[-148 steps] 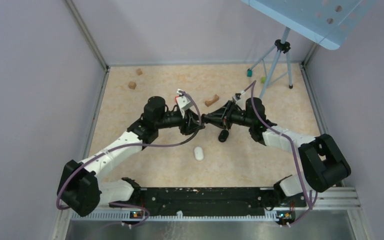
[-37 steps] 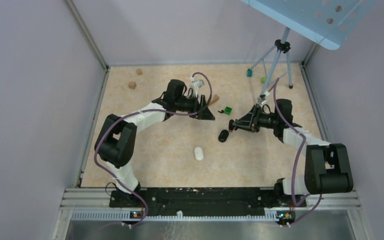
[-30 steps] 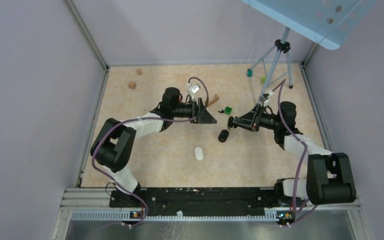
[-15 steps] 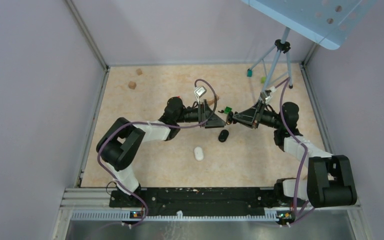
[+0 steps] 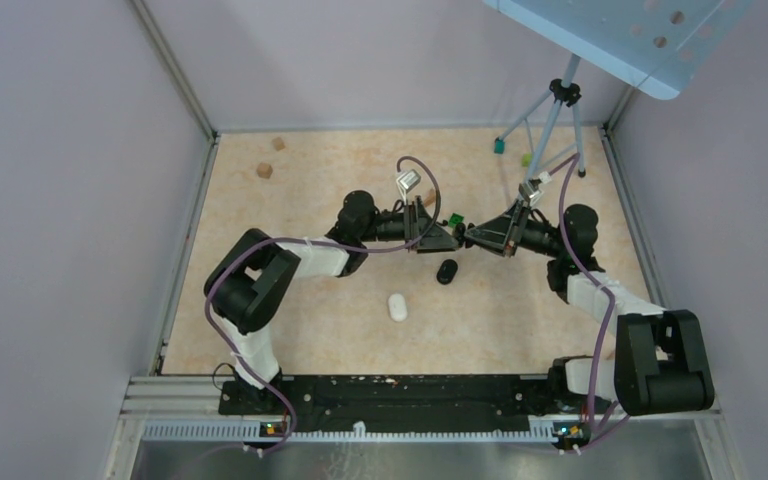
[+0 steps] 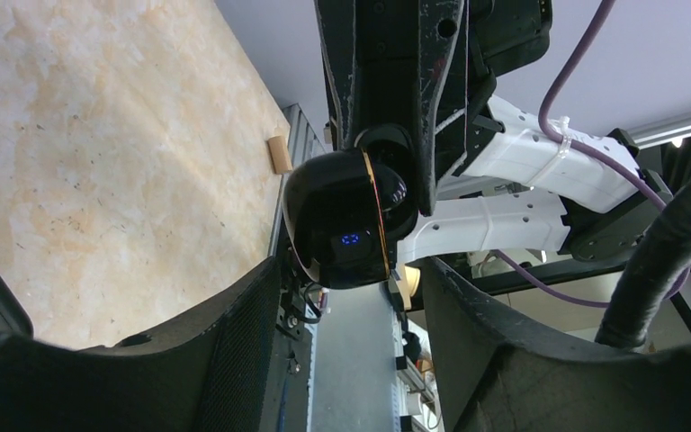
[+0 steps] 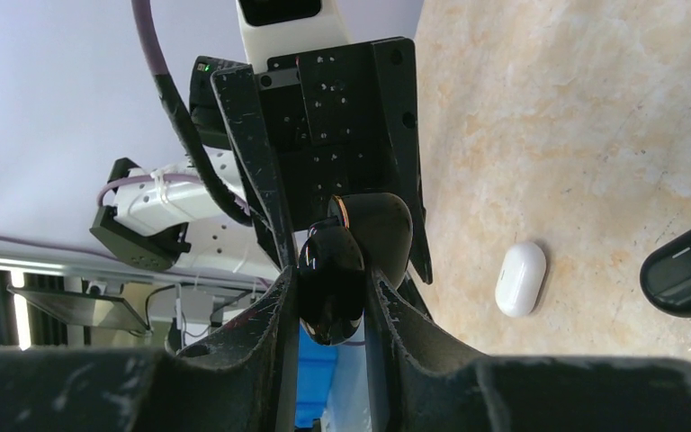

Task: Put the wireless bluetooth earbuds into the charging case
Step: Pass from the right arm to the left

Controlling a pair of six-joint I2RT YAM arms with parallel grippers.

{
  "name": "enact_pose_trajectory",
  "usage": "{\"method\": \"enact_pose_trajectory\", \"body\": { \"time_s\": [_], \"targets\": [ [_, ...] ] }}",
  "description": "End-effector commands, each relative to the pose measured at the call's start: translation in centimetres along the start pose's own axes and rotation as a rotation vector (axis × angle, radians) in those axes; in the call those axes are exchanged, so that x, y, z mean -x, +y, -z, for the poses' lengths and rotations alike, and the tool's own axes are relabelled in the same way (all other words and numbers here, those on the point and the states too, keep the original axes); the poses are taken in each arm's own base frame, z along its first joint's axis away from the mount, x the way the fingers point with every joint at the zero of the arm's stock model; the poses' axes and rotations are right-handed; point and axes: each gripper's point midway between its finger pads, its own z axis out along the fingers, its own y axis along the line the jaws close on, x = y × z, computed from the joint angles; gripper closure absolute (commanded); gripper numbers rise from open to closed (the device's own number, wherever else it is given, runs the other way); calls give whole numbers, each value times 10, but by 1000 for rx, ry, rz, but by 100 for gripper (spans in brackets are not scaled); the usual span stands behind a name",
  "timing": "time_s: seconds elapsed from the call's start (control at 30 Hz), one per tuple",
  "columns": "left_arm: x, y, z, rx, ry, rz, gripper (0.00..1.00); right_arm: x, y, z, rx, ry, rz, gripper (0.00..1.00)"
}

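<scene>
My right gripper (image 5: 472, 238) is shut on a glossy black charging case (image 7: 360, 225) with a gold seam, held above the table between its pads (image 7: 288, 297). In the left wrist view the same case (image 6: 346, 220) shows a small blue light. My left gripper (image 5: 450, 239) faces it head-on, open, with its fingertips (image 6: 265, 279) level with the case's near end and a gap on each side. No loose earbuds are visible. A second dark case (image 5: 447, 271) and a white case (image 5: 397, 306) lie on the table below.
A green block (image 5: 454, 219) sits just behind the two grippers. Wooden blocks (image 5: 264, 170) lie at the back left. A tripod (image 5: 560, 120) stands at the back right with a teal piece (image 5: 499, 146) near its foot. Walls close the table on three sides.
The left arm has swung right until its gripper meets the right one, and its jaws have widened a little. The right gripper has stayed shut on the black case and has edged right.
</scene>
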Motion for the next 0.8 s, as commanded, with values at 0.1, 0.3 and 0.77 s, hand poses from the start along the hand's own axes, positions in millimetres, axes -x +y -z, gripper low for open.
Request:
{"method": "enact_pose_trajectory", "body": {
  "time_s": [0.1,0.3,0.77],
  "targets": [
    [14,-12,-9,-42,-30,-46,41,-5,12,-1,49,23,64,100],
    [16,-10,-11,-44,-35,-38,48,-10,10,-2,48,34,55,100],
    [14,-11,-11,-60,-19,-22,72,-8,11,-2,76,-16,26,50]
  ]
}}
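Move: The charging case, still held up in the right fingers, sits between the open left fingers' tips: about 2 cm to the right and 1 cm ahead of the left hand, level with it, and roughly 2 cm to the left of the right hand, also level. On the table some 20 cm below the left hand, a black oval case lies about 1 cm back, neither left nor right; a white oval case lies 8 cm back and 10 cm left; a green block lies 9 cm ahead and 2 cm right. Forward and a little right, by about 1 cm in all, the left hand eases in around the charging case, then closes its fingers until they stop on the case and grip it. The right hand, meanwhile drifting back about 1 cm with its grip kept, opens its fingers only once the left has the case, letting go while staying right beside it. ##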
